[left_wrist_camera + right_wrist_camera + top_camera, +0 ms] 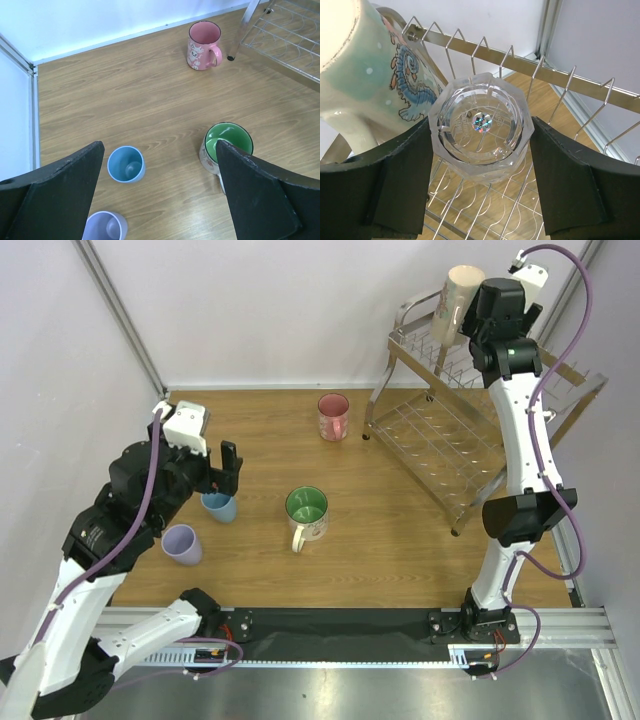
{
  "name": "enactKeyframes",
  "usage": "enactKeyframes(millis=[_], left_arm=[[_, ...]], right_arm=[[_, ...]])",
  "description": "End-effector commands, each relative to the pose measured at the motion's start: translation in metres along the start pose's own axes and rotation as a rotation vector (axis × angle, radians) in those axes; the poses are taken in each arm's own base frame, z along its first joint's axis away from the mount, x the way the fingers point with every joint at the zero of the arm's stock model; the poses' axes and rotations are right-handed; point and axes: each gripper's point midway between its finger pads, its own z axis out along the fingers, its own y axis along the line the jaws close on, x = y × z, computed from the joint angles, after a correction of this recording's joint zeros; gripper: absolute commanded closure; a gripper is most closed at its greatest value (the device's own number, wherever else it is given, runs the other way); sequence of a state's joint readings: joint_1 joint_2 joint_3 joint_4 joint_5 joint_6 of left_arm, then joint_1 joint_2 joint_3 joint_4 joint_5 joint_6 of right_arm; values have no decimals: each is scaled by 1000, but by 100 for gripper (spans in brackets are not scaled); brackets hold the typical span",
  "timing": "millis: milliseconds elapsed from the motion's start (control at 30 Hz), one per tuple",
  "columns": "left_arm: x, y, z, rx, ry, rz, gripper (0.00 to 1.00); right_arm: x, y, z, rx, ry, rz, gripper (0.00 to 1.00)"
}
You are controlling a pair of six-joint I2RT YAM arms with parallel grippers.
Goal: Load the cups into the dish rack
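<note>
My right gripper (481, 125) is shut on the clear glass (482, 122), which it holds base towards the camera over the prongs of the dish rack's (580, 82) upper tier. Just to its left, a beige mug (365, 75) with a seahorse print leans on that tier. My left gripper (160, 146) hangs wide open above the table with nothing between its fingers. Below it stand the light-blue tumbler (126, 164), the lavender tumbler (105, 226) and the white mug with green inside (227, 145). The pink mug (202, 45) stands farther back, near a leg of the rack.
The dish rack (440, 440) fills the table's far right corner, and my right arm (520, 440) reaches up over it. White walls close the back and left sides. A metal frame post (20, 57) runs along the left edge.
</note>
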State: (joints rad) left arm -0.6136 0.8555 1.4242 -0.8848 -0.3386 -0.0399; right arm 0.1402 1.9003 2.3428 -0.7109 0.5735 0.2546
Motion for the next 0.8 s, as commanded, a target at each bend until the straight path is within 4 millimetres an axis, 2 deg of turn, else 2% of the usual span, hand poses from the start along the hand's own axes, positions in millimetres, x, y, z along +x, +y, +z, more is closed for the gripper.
enactKeyframes(millis=[0, 167, 233, 267, 500, 667, 767], left_arm=[[-5, 5, 1, -16, -24, 24, 0], [-4, 4, 3, -13, -17, 23, 0], [-4, 1, 3, 2, -16, 17, 0], [-3, -1, 4, 6, -12, 15, 0], [-4, -6, 2, 36, -6, -9, 0], [-9, -15, 1, 73, 2, -54, 0], [-11, -20, 2, 84, 12, -99, 0]], right_arm=[[-12, -1, -7, 21, -24, 22, 75], [-13, 1, -13, 8, -21, 5, 52], [-16, 2, -16, -4, -27, 12, 37], [-20, 1, -18, -5, -32, 19, 25], [-25, -3, -29, -20, -16, -5, 0], [-40, -7, -37, -32, -41, 1, 0], [-56, -7, -56, -53, -71, 9, 0]])
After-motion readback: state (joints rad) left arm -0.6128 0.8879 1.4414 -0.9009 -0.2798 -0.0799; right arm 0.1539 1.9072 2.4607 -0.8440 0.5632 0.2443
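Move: The right hand already holds the glass upside down at the dish rack's upper tier; its place in the wires lies some 3 cm ahead and 4 cm below. The dragon mug is about 9 cm to this hand's left, 2 cm farther out, roughly level. The green mug lies about 8 cm ahead of the left hand, 12 cm right, 33 cm down; the blue cup 9 cm ahead, 8 cm left, equally low. Nearly still at first, the right hand opens from its grip on the glass to full width, letting go, and eases back about 2 cm and up 1.5 cm, fingers still on either side of the glass. The left hand, open and empty, waits high over the table, then starts to the right by some 1.5 cm, towards the green mug, its fingers tipping slightly down. ##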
